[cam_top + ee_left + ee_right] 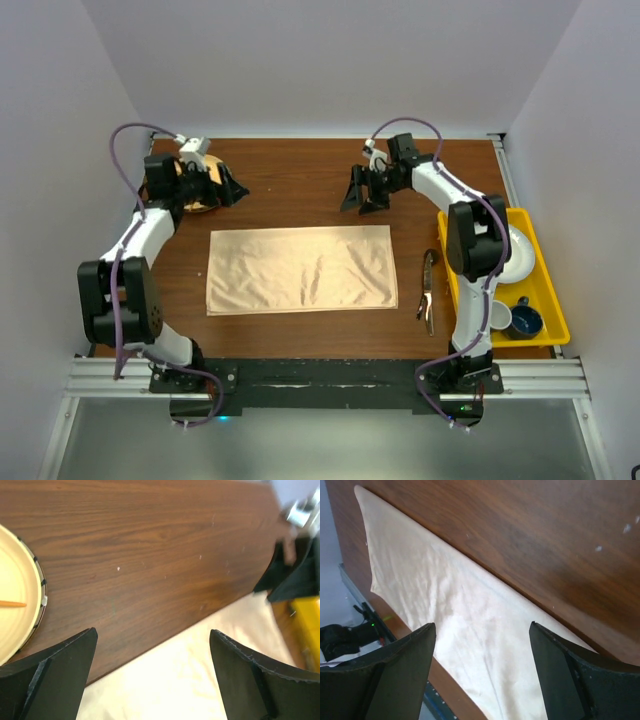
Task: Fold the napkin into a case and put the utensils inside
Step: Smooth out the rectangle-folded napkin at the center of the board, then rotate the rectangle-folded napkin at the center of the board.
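The peach-orange napkin (300,268) lies flat as a wide rectangle in the middle of the table, lightly wrinkled; it also shows pale in the left wrist view (200,675) and the right wrist view (450,610). No case shape shows. Dark utensils (428,291) lie on the wood just right of the napkin. My left gripper (232,186) hangs open over the far left, beyond the napkin's far left corner, nothing between its fingers. My right gripper (363,190) hangs open above the wood beyond the napkin's far right corner, also empty.
A round wooden plate (200,190) sits under the left wrist at the far left, its rim (39,587) in the left wrist view. A yellow tray (547,300) at the right edge holds a white bowl (515,252) and cups (524,320).
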Available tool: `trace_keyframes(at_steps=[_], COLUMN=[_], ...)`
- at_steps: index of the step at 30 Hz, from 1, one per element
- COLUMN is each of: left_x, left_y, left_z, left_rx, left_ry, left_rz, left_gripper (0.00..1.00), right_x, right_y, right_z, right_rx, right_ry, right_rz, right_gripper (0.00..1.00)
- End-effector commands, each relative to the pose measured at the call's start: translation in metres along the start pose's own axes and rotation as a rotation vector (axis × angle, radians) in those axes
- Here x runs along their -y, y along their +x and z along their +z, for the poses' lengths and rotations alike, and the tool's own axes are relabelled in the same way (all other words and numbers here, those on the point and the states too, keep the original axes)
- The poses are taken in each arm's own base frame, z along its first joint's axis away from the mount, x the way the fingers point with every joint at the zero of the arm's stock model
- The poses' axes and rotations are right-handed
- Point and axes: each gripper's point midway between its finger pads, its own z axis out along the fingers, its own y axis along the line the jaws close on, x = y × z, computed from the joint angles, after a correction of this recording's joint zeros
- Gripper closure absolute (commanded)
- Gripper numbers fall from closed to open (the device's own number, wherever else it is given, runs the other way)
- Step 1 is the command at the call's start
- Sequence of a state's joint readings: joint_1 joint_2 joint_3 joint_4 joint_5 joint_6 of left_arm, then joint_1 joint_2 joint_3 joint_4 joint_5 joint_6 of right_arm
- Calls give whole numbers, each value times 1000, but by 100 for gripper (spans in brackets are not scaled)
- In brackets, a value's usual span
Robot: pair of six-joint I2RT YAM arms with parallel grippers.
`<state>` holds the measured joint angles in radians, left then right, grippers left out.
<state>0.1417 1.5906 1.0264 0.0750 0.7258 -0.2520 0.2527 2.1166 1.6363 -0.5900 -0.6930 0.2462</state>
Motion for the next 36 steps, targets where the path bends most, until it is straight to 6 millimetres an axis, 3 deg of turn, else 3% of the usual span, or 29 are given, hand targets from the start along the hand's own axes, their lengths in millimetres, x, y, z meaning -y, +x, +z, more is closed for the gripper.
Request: trace_keyframes(at_steps=[1, 3, 4, 8, 13, 21, 24, 29, 33, 36], left_x=[7, 10, 15, 16, 21, 7, -5, -21, -34, -26], left_y=[65, 92, 100, 131, 172, 206, 209, 190, 174, 159], left_z=[-29, -42, -45, -59, -65, -57, -47, -12, 30, 68], left_rx=[-312, -418, -461, -614, -763, -886, -916, -892, -852, -792], left_ry=[-87, -78, -60, -54, -14, -47, -66, -98, -96, -40], left_rz=[361, 411, 507, 592, 625, 751, 779, 852, 916, 934], left_gripper=[0, 0, 0, 0, 0, 0, 0, 0, 0, 0], right_x=[-17, 4, 6, 26, 53, 75, 80, 83, 69, 55], right_y=[-25, -18, -19, -6, 3, 22, 35, 72, 106, 140], right_z=[-29, -26, -25, -19, -13, -14, -17, -29, -47, -54], right_rx=[46, -8, -19, -115, -176, -244, -273, -336, -358, -395], right_ry=[77, 161, 180, 246, 332, 378, 382, 370, 336, 260], right_rz=[-259, -339, -371, -475, -528, -582, -582, -565, -530, -457], right_gripper=[25, 34, 37, 51, 52, 52, 52, 53, 53, 53])
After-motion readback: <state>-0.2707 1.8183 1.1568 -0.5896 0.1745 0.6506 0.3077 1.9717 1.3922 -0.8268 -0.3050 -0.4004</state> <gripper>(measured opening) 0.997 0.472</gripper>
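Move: The rectangle-folded napkin lies back and to the right of the left hand, its middle about 15 cm back, 13 cm to the right and 16 cm below. The round plate is some 6 cm ahead and 12 cm to the left of that hand. From the right hand the napkin's middle is roughly 13 cm back, 10 cm to the left and 7 cm below; the black spoon lies about 10 cm back and 20 cm to the right. Both hands come down onto the napkin and slide opposite ways along the board. The left, fingers still wide, swings back and down about 15 cm onto its left part, rolling and turning clockwise, then pushes forward some 8 cm; the right rises a little, half closes, turns counter-clockwise, sinks rightward to the far right corner and drags back about 7 cm. ##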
